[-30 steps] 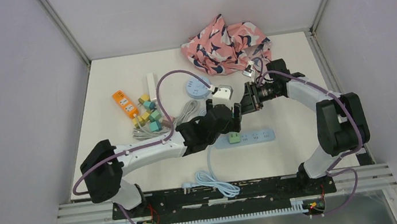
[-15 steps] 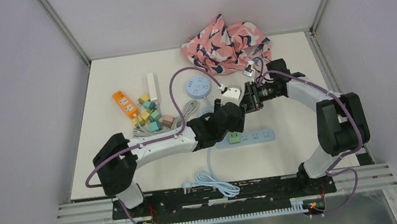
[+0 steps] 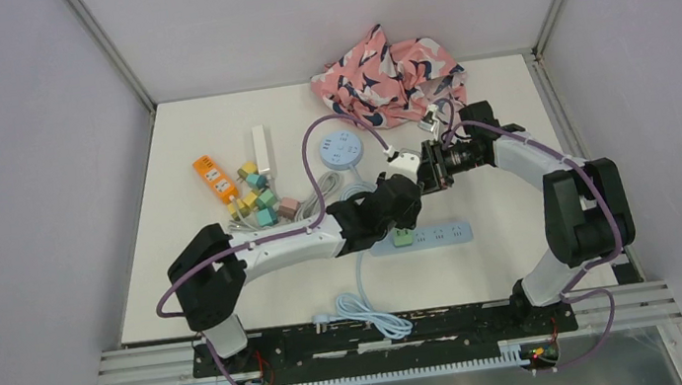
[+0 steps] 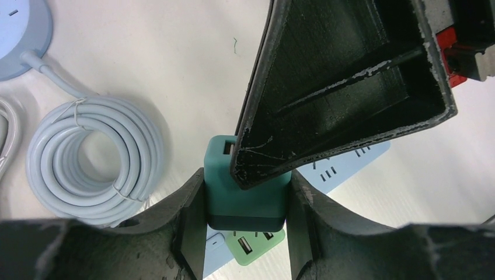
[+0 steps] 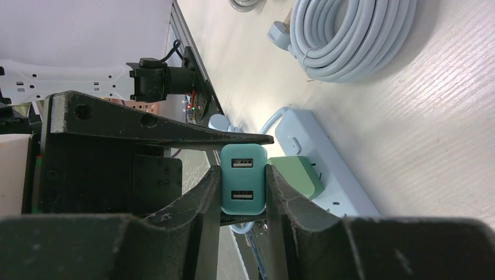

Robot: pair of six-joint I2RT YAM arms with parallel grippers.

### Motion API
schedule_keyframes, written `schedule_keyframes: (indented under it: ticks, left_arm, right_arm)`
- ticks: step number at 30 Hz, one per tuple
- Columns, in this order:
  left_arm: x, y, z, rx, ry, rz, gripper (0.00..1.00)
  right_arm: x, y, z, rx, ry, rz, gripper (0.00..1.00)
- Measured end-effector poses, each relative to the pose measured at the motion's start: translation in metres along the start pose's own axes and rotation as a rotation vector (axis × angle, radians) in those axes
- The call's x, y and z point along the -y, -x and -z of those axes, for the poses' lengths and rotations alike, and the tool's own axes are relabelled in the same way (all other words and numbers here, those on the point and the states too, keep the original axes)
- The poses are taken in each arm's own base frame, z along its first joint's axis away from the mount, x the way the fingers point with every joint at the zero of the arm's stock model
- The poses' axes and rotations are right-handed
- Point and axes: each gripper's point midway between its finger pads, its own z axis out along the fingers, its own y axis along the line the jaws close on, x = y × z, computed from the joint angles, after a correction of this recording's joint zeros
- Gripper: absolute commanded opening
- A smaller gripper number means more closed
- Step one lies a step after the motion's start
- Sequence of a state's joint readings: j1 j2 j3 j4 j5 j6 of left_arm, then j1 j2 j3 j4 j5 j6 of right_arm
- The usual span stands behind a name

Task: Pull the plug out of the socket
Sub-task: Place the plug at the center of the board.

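A teal plug (image 5: 243, 181) with two USB ports hangs in the air above the table, my right gripper (image 5: 243, 174) shut on its sides. My left gripper (image 4: 245, 182) meets it from the other direction, and its two fingers press on the teal plug (image 4: 233, 204) on both sides above a dark base band. Below lies the pale blue socket strip (image 3: 437, 236) with a light green plug (image 3: 404, 237) seated at its left end. In the top view both grippers meet near the table's middle, and the teal plug is hidden between them.
A pink patterned cloth (image 3: 388, 75) lies at the back. A round blue socket (image 3: 339, 149), coiled grey cables (image 4: 93, 157), small coloured plugs (image 3: 256, 199), an orange strip (image 3: 215, 178) and a white strip (image 3: 261, 148) crowd the left. A coiled blue cord (image 3: 373, 313) lies near the front edge.
My left arm has reached right and toward the right gripper, and its jaws have closed in onto the teal plug. The right gripper has stayed put, still holding the plug.
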State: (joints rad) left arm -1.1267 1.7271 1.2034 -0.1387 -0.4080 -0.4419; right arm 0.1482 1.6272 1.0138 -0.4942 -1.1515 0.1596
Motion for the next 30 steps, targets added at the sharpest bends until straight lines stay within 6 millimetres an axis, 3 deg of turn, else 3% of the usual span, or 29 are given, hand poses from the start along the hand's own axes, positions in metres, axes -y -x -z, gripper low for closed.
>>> schedule_keyframes:
  ticks: [4,9,14,21,29,30]
  left_arm:
    - [-0.003,-0.003,0.000,0.009,-0.002,-0.008,0.03]
    - [-0.026,-0.012,0.005,0.006,0.049,-0.035,0.03]
    - [-0.054,-0.005,0.010,0.045,0.166,-0.038,0.03]
    - [-0.118,-0.003,0.024,0.064,0.429,-0.032,0.03]
    - [-0.211,-0.019,0.032,0.021,0.627,0.161,0.03]
    - [-0.215,-0.022,0.033,0.018,0.635,0.178,0.03]
  right_arm:
    - [0.000,-0.001,0.000,-0.003,-0.001,0.001,0.54]
    - [0.000,-0.001,0.001,-0.005,-0.002,0.023,0.57]
    - [0.000,-0.001,0.001,-0.003,-0.003,0.039,0.57]
    - [0.000,-0.001,0.001,-0.003,-0.004,0.046,0.56]
    - [0.000,-0.001,0.001,-0.003,-0.006,0.046,0.56]
    - [0.000,-0.001,0.001,-0.003,-0.007,0.046,0.56]
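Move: Both grippers hold the teal plug; it sits about 1 cm to the left of the right hand's point. From the left hand the loose plug pile lies some 30 cm left, 4 cm ahead and 11 cm below; its nearest, the pink plug, is about 26 cm left and 2 ahead. On the way, the light-blue coil is 10 cm left, level, and the grey cable 19 cm left, 3 ahead. From the right hand the pile is roughly 30 cm left, 3 ahead, 12 below. Leftward, gathering speed, the left arm carries the teal plug out of the right hand's opening fingers, going some 20 cm left and, after the first stretch, about 8 cm forward, sinking slightly. It passes over the light-blue coil towards the plug pile, turning some 35 degrees counter-clockwise and keeping its grip; the right hand stays in place. ##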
